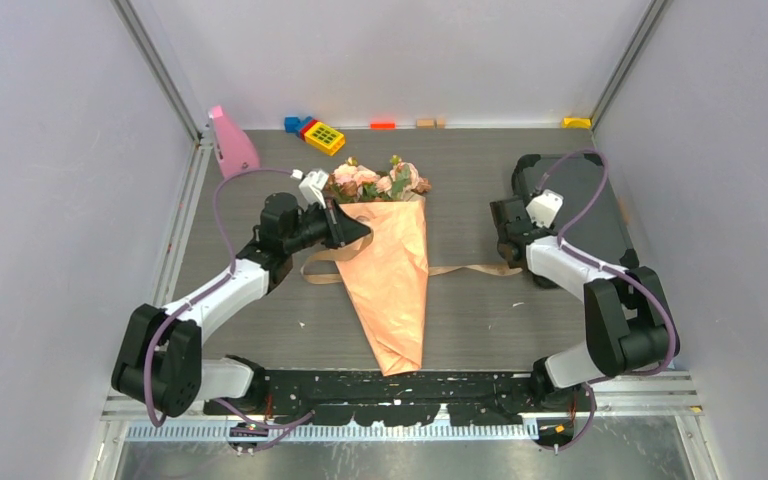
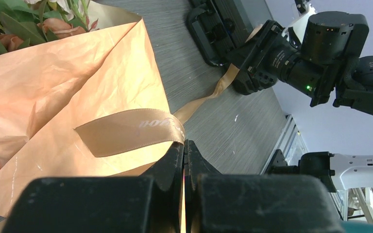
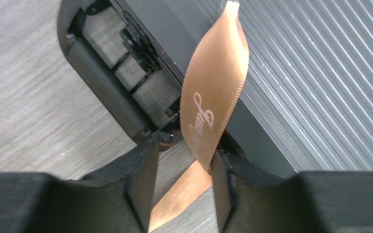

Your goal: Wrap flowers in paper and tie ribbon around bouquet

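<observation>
The bouquet lies in the middle of the table, a tapered cone of peach-orange paper [image 1: 392, 285] with its tip toward me and the pink flowers [image 1: 378, 182] at the far end. The tan ribbon [image 1: 465, 269] runs out from the cone on both sides. My left gripper [image 2: 184, 145] is shut on the ribbon [image 2: 131, 130], which loops over the paper [image 2: 77, 82] at the cone's upper left. My right gripper [image 3: 182, 158] is low over the ribbon's right end. Its jaws stand apart, with the ribbon [image 3: 216, 97] rising between them and touching the right finger.
A dark grey ribbed suitcase [image 1: 580, 200] lies at the right, just behind my right gripper. At the back are a pink object [image 1: 230, 142], a yellow toy block [image 1: 325, 137] and small coloured blocks [image 1: 383, 124]. Walls close in both sides.
</observation>
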`<state>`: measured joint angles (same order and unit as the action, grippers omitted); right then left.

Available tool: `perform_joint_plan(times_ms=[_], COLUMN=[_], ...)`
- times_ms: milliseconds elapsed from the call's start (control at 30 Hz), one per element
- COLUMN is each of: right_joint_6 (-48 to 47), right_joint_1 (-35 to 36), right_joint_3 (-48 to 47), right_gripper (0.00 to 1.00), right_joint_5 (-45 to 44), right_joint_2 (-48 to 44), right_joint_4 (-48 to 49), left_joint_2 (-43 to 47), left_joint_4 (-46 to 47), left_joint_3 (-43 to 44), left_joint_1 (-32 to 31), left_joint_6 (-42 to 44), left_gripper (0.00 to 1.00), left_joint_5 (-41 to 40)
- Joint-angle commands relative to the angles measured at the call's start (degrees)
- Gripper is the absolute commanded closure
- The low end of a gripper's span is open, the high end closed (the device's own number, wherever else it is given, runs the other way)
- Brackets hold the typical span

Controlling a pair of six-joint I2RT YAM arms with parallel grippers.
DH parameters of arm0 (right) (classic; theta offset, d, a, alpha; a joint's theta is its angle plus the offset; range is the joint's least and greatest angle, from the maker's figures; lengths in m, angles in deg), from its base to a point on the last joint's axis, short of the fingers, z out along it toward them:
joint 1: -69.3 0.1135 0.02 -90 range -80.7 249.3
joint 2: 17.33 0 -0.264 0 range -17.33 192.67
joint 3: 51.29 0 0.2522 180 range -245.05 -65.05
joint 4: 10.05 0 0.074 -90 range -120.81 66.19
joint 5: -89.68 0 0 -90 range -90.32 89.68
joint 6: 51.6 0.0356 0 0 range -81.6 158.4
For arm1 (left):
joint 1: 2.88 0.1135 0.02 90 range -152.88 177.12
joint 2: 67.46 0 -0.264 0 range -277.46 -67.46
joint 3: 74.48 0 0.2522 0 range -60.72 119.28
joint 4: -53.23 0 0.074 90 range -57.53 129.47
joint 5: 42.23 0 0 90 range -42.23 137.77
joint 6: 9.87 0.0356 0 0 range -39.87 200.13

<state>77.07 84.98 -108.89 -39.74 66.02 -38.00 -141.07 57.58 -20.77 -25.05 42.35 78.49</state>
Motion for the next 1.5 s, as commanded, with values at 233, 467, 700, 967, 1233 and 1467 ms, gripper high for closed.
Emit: perform_joint_plan(times_ms=[233, 467, 700, 967, 1233, 1467], right_joint_6=[-4.8, -9.9, -8.8, -5.5, -7.3, -5.6], right_joint_1=[-1.5, 4.4, 21.2, 28.0, 28.5, 28.4], right_joint_3=[-0.3, 0.6, -8.2, -13.7, -12.0, -7.6], right_gripper=[0.99, 0.99, 0.99, 0.99, 0.99, 0.99], right_joint_5=[4.8, 40.6, 54.3, 53.8, 41.1, 25.1], right_joint_2=[-6.0, -19.2, -16.6, -12.1, -16.8, -21.8], right_joint_4=[6.1, 11.8, 18.5, 24.1, 19.2, 11.0], left_joint_2=[-1.1, -3.3, -5.0, -4.3, -1.5, -6.2], left_joint_4=[2.2, 2.1, 4.1, 9.6, 9.4, 1.3], left_joint_3=[2.1, 5.1, 7.0, 4.4, 0.3, 2.1], left_joint_1=[-0.8, -4.4, -8.8, -11.3, -11.8, -11.8], left_joint_6=[4.6, 9.5, 13.0, 12.7, 15.1, 15.2], left_gripper=[1.00, 1.00, 1.00, 1.00, 1.00, 0.96], left_joint_5=[2.8, 4.6, 5.6, 4.3, -2.3, -13.4])
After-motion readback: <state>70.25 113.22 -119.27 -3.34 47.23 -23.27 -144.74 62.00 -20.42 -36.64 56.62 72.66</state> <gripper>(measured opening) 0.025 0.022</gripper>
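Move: The ribbon's right end stands between the right hand's open fingers, within a centimetre of the hand point. The suitcase's middle is about 6 cm ahead of that hand and 7 cm right, its handle some 5 cm ahead and 6 cm left, and the wrapped bouquet's middle about 34 cm left and 3 cm back. The left hand still grips the ribbon's other end, with the bouquet's middle about 15 cm below, 4 cm right and 1 cm back; the ribbon's right end lies roughly 38 cm to its right, 3 cm ahead and 13 cm lower. The right hand shuts its fingers on the ribbon's right end beside the suitcase, then sweeps it fast left about 33 cm while rising some 20 cm and drawing back a little, up and over to beside the left hand, the wrist swinging counter-clockwise some 75 degrees before the hand eases back right by about 5 cm. The left hand, still pinching its own end above the bouquet, shifts about 7 cm right and 4 cm back, turning somewhat clockwise, then comes partly back and sinks. ##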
